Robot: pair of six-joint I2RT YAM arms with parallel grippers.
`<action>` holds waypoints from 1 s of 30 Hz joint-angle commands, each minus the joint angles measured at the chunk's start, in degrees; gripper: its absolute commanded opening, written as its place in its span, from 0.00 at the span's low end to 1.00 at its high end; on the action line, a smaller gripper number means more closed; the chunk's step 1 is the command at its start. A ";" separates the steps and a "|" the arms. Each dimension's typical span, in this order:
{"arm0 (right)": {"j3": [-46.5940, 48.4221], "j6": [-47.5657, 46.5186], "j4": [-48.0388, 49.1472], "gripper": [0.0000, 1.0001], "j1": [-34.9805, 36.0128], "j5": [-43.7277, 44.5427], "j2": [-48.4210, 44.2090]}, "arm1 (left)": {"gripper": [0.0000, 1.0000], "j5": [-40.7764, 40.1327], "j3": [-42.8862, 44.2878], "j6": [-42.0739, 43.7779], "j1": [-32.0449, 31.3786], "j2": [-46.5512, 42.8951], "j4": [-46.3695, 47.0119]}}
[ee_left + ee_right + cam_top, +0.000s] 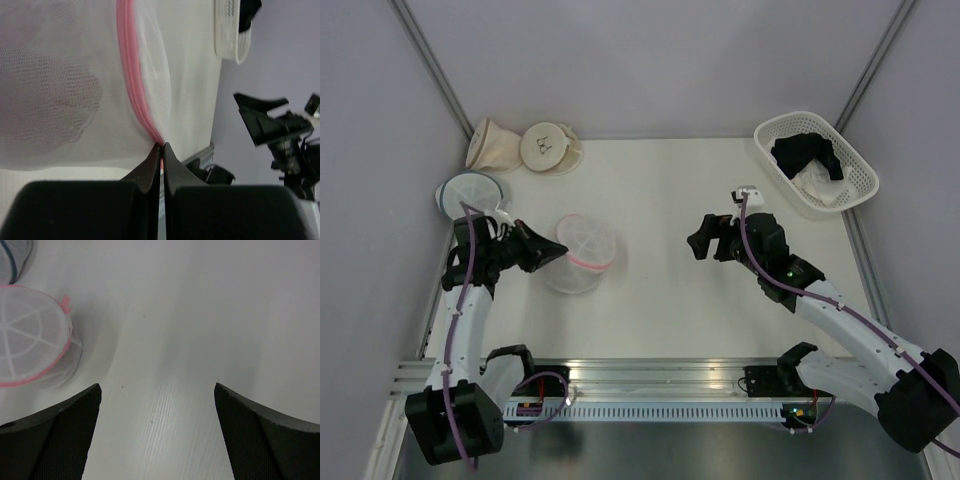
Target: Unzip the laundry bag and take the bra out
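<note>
The laundry bag [584, 252], a white mesh dome with a pink rim, lies left of the table's middle. My left gripper [558, 250] is shut on its pink zipper rim at the bag's left edge. In the left wrist view the fingertips [161, 146] pinch the pink zipper [131, 75]. A dim darker patch [50, 110] shows through the mesh; no red bra is visible. My right gripper [705, 240] is open and empty above bare table, well right of the bag. In the right wrist view [156, 387] the bag [30, 345] lies far left with a pink tab [65, 302].
A white basket [817, 160] at the back right holds a black garment [807, 152] and a white cloth [825, 188]. Beige pouches [525, 146] lie at the back left. A mesh pouch with a grey-blue rim [470, 192] lies just behind my left gripper.
</note>
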 commanded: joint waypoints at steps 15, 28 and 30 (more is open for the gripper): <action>0.95 4.27 -4.57 0.98 0.11 17.29 -2.49 | 0.02 31.04 9.49 12.39 -27.38 20.91 18.34; -0.28 -1.70 1.67 0.98 0.11 0.33 -0.74 | 0.02 27.87 25.92 27.68 -31.07 41.90 4.90; 0.51 -2.06 0.79 0.98 0.03 1.03 1.01 | 0.02 32.44 29.44 31.11 -31.60 45.52 2.71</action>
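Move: The laundry bag is already pinched by its pink zip in the left hand, its middle about 5 cm to the right, 1 cm back and 6 cm below. The mid-table spot lies some 22 cm to the left hand's right, 4 cm back and 15 cm below; from the right hand it is roughly 13 cm left, 5 cm back and 15 cm below. The blue-rimmed bag lies about 26 cm left of the left hand, 13 cm farther out and 13 cm below. Left hand, still pinching the zip end, swings 17 cm right towards mid-table, turning about 55 degrees clockwise. ##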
